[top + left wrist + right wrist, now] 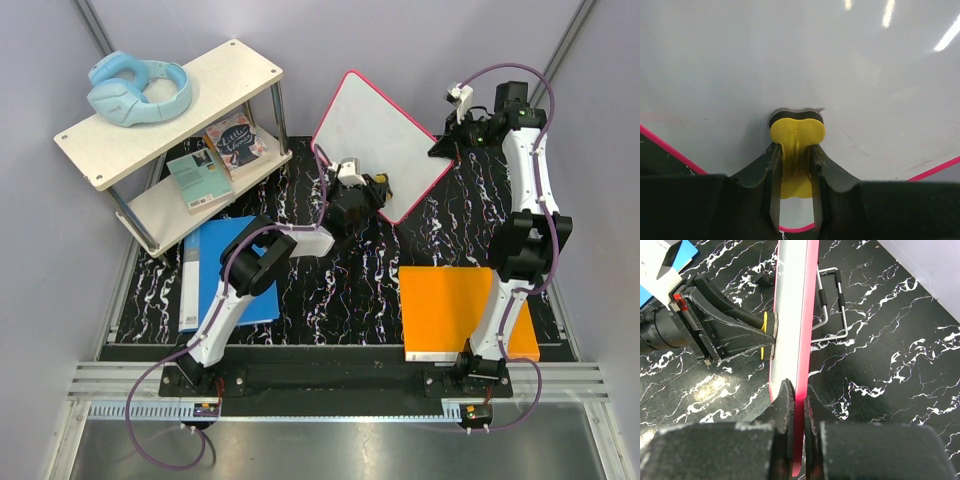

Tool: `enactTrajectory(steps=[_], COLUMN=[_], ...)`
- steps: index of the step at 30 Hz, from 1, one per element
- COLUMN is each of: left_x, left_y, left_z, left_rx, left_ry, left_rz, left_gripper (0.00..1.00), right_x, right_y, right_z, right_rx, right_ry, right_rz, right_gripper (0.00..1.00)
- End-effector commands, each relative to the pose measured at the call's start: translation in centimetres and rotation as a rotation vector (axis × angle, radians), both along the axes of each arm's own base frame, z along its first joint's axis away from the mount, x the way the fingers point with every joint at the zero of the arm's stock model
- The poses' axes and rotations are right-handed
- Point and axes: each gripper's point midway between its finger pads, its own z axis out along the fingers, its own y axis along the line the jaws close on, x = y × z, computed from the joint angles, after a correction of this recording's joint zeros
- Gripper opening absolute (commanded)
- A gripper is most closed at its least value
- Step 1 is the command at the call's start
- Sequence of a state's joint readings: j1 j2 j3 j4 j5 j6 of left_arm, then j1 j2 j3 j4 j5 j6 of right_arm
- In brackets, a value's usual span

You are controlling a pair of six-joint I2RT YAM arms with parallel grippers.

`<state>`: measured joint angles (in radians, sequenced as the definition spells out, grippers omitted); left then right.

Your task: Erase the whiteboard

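The whiteboard (372, 125), white with a red-pink frame, stands tilted up on one corner over the marbled black table. My right gripper (447, 146) is shut on its right edge; the right wrist view shows both jaws clamped on the pink frame (799, 400). My left gripper (376, 190) is shut on a yellow eraser (797, 136) with a dark pad, pressed flat against the board face (800, 60) near its lower corner. From the right wrist view the left gripper (767, 335) meets the board (792, 315) from the left. The face around the eraser looks blank, with faint smudges.
An orange board (455, 305) lies at the front right by the right arm's base. A blue folder (225, 270) lies at the front left. A two-level shelf (250, 70) at the back left holds blue headphones (140, 88) and books (235, 140). A wire stand (832, 305) sits behind the board.
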<state>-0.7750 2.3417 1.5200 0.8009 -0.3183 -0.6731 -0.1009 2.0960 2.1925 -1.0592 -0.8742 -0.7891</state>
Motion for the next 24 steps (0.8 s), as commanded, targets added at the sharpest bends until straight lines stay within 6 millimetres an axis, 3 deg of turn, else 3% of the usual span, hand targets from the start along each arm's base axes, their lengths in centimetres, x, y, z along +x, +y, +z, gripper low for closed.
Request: enactTrajectory(steps=[1, 10, 14, 18, 21, 23, 24], left_x=[0.5, 3.2, 4.1, 4.0, 2.9, 1.9, 1.5], left_y=[-1.2, 0.5, 1.2, 1.4, 1.5, 1.4, 1.7], left_z=[16.0, 19.1, 18.6, 16.3, 12.9, 12.0, 10.1], left_rx=[-0.242, -0.227, -0.198, -0.179, -0.168, -0.186, -0.197], left_ry=[-0.364, -0.423, -0.402, -0.353, -0.286, -0.254, -0.201], left_rz=[-0.085, -0.029, 0.002, -0.009, -0.021, -0.018, -0.001], left_gripper=[0.0, 0.0, 0.0, 0.0, 0.0, 0.0, 0.0], right_x=[-10.1, -10.1, -10.1, -10.1, -10.1, -10.1, -10.1], right_y=[4.0, 4.0, 4.0, 4.0, 4.0, 4.0, 4.0], right_z=[-8.7, -8.8, -8.8, -8.8, -8.9, -8.9, -8.9], right_rx=[-0.023, -0.023, -0.023, -0.024, -0.024, -0.024, -0.025], right_ry=[0.55, 0.552, 0.552, 0.553, 0.556, 0.557, 0.552], right_rz=[0.161, 0.162, 0.162, 0.161, 0.161, 0.162, 0.162], right_gripper=[0.0, 0.0, 0.0, 0.0, 0.0, 0.0, 0.0])
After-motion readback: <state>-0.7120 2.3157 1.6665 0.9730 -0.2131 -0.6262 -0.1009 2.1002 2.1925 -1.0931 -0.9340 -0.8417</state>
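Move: The left hand holds the yellow eraser against the lower part of the near-upright whiteboard; the board's middle lies about 11 cm above it and 4 cm farther out. The board's bottom corner is some 7 cm below the left hand and 3 cm right, 1 cm nearer. The right corner is roughly 12 cm right, 11 cm up and 1 cm farther out, pinched by the right hand, which has the board's middle 12 cm to its left and 3 cm ahead, level in height. Upward in one quick stroke, the left hand runs the eraser from the whiteboard's lower part past its middle, about 16 cm up and a few centimetres forward, fingertips tipping up some 20 degrees, then starts back down by about 4 cm. It keeps its grip on the eraser, which stays against the board, while the right hand holds the right corner almost still. ##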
